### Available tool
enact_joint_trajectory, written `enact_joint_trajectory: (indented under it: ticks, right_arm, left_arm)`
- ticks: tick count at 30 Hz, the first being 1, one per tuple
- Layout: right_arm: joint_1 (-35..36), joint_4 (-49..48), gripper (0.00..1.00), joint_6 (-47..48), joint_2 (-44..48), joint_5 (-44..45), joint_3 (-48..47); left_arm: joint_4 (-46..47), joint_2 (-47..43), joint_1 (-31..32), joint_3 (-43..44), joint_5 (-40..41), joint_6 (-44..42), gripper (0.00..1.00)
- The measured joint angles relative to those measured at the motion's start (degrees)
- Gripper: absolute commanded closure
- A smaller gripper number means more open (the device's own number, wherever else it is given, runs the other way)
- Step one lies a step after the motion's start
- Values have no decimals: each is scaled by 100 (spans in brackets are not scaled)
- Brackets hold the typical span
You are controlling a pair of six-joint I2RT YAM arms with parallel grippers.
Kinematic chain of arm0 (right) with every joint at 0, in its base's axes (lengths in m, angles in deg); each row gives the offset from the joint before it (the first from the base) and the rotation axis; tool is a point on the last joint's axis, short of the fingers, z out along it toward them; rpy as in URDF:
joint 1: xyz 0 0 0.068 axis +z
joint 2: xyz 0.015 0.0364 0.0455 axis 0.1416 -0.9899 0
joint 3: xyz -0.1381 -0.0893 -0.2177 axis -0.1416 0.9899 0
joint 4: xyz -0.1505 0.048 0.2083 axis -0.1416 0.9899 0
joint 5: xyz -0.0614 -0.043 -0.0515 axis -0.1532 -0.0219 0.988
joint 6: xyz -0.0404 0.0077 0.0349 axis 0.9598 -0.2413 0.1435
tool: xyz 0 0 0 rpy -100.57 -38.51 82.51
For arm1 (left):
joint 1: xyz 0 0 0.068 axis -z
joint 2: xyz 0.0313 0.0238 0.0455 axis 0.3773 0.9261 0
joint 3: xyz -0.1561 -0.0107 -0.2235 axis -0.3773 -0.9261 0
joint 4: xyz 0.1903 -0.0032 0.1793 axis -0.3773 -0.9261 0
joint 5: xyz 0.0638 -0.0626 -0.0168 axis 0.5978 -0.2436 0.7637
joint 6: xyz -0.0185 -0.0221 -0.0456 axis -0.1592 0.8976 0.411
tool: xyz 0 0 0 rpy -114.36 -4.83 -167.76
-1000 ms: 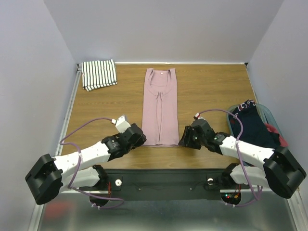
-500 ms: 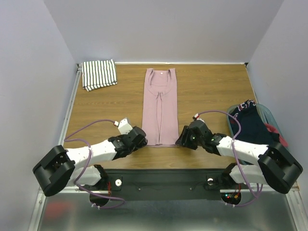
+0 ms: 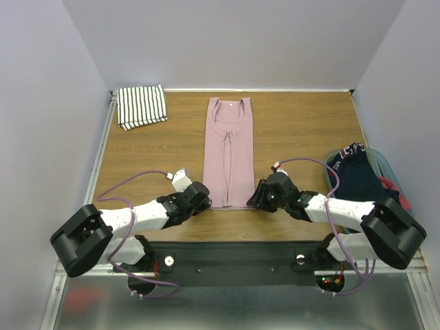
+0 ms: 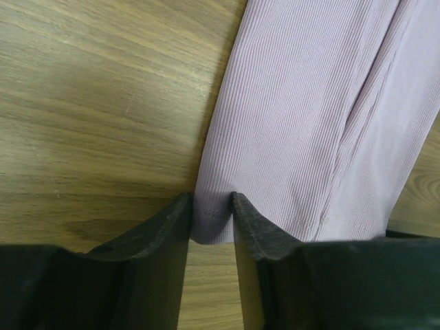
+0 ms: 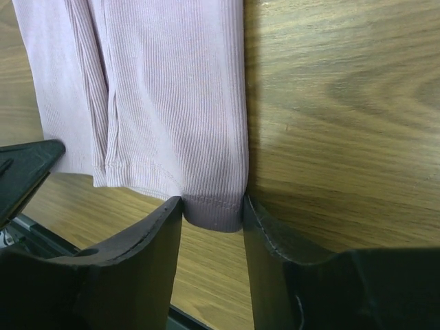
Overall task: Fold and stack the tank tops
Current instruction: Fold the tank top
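The dusty pink tank top [image 3: 228, 151] lies flat and folded lengthwise into a narrow strip in the middle of the table, neckline at the far end. My left gripper [image 3: 205, 200] is down at its near left hem corner and my right gripper [image 3: 253, 199] at its near right hem corner. In the left wrist view the hem corner of the pink top [image 4: 309, 103] lies flat between the jaws of the open left gripper [image 4: 210, 206]. The right wrist view shows the same: the pink hem [image 5: 172, 89] sits between the open right gripper [image 5: 212, 206]. The striped tank top [image 3: 142, 106] lies folded at the far left corner.
A teal basket [image 3: 385, 159] at the right edge holds a dark navy garment [image 3: 357, 180] and a red one [image 3: 395, 190]. The wooden table [image 3: 302, 130] is walled on three sides. Cables loop from both wrists.
Both grippers are still at the pink top's near hem corners, and their jaws have narrowed around the hem.
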State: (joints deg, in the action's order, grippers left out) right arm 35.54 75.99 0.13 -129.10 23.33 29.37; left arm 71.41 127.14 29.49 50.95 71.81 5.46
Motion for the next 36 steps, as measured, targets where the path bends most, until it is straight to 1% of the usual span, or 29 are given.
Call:
enact_joint_trajectory:
  ticks: [1, 2, 3, 5, 8, 9, 10, 11, 14, 17, 22, 25, 30, 36]
  right_arm:
    - [9, -11, 58, -2, -13, 2, 0]
    - [24, -28, 61, 7, -33, 15, 0]
    - [35, -46, 72, 0, -57, 20, 0]
    - [39, -76, 82, 20, -114, 33, -2]
    - [42, -98, 92, 42, -203, 42, -2]
    - [44, -107, 99, 50, -216, 42, -2]
    - [46, -111, 100, 57, -223, 42, -2]
    - [52, -111, 100, 76, -225, 44, -2]
    - [63, -96, 100, 155, -225, 44, -11]
    - [103, 24, 100, 229, -175, 61, -24]
    - [424, 756, 100, 337, 378, 212, 37]
    - [717, 1335, 100, 302, 916, 365, 179]
    - [1335, 2186, 100, 20, 1814, 588, 258]
    - [2083, 2959, 99, -337, 2020, 981, 101]
  left_arm:
    - [17, 15, 0, -7, -28, -17, 68]
    - [63, 26, 0, -20, -66, -37, 70]
    - [79, 39, 2, -31, -79, -63, 71]
    - [118, 42, 0, -55, -138, -94, 75]
    - [173, 37, 0, -85, -190, -125, 83]
    - [192, 31, 2, -101, -212, -140, 87]
    - [223, 28, 0, -109, -227, -153, 99]
    - [249, 15, 2, -136, -240, -162, 100]
    - [291, -17, 101, -151, -317, -205, 100]
    - [295, -35, 452, -162, -389, -168, 100]
    - [90, -319, 957, -299, -481, 90, 100]
    - [-186, -577, 1279, -361, -468, 317, 100]
    - [-713, -831, 2144, -367, -417, 881, 100]
    - [-1207, -734, 2990, -236, -328, 1528, 100]
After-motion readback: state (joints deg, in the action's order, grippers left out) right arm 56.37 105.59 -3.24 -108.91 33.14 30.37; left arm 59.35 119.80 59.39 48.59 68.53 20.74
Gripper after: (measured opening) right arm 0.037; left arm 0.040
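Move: The pink tank top's left hem corner sits between the left gripper's open fingers, about 1 cm below the hand point. Its middle is some 18 cm ahead and 7 cm right, the table's near edge about 12 cm straight behind, and the folded striped tank top roughly 36 cm ahead and 24 cm left. The right gripper straddles the right hem corner, also about 1 cm below. From there the shirt's middle is some 18 cm ahead and 8 cm left, and the near edge 12 cm straight back. Shut both grippers on the two hem corners, the right one sinking about 1 cm as it closes. Keep the pinch and drag the hem back towards the bases, nearly level: left gripper some 16 cm, drifting right and turning clockwise about 20 degrees to beyond the near edge; right gripper about 11 cm, veering a little right. ##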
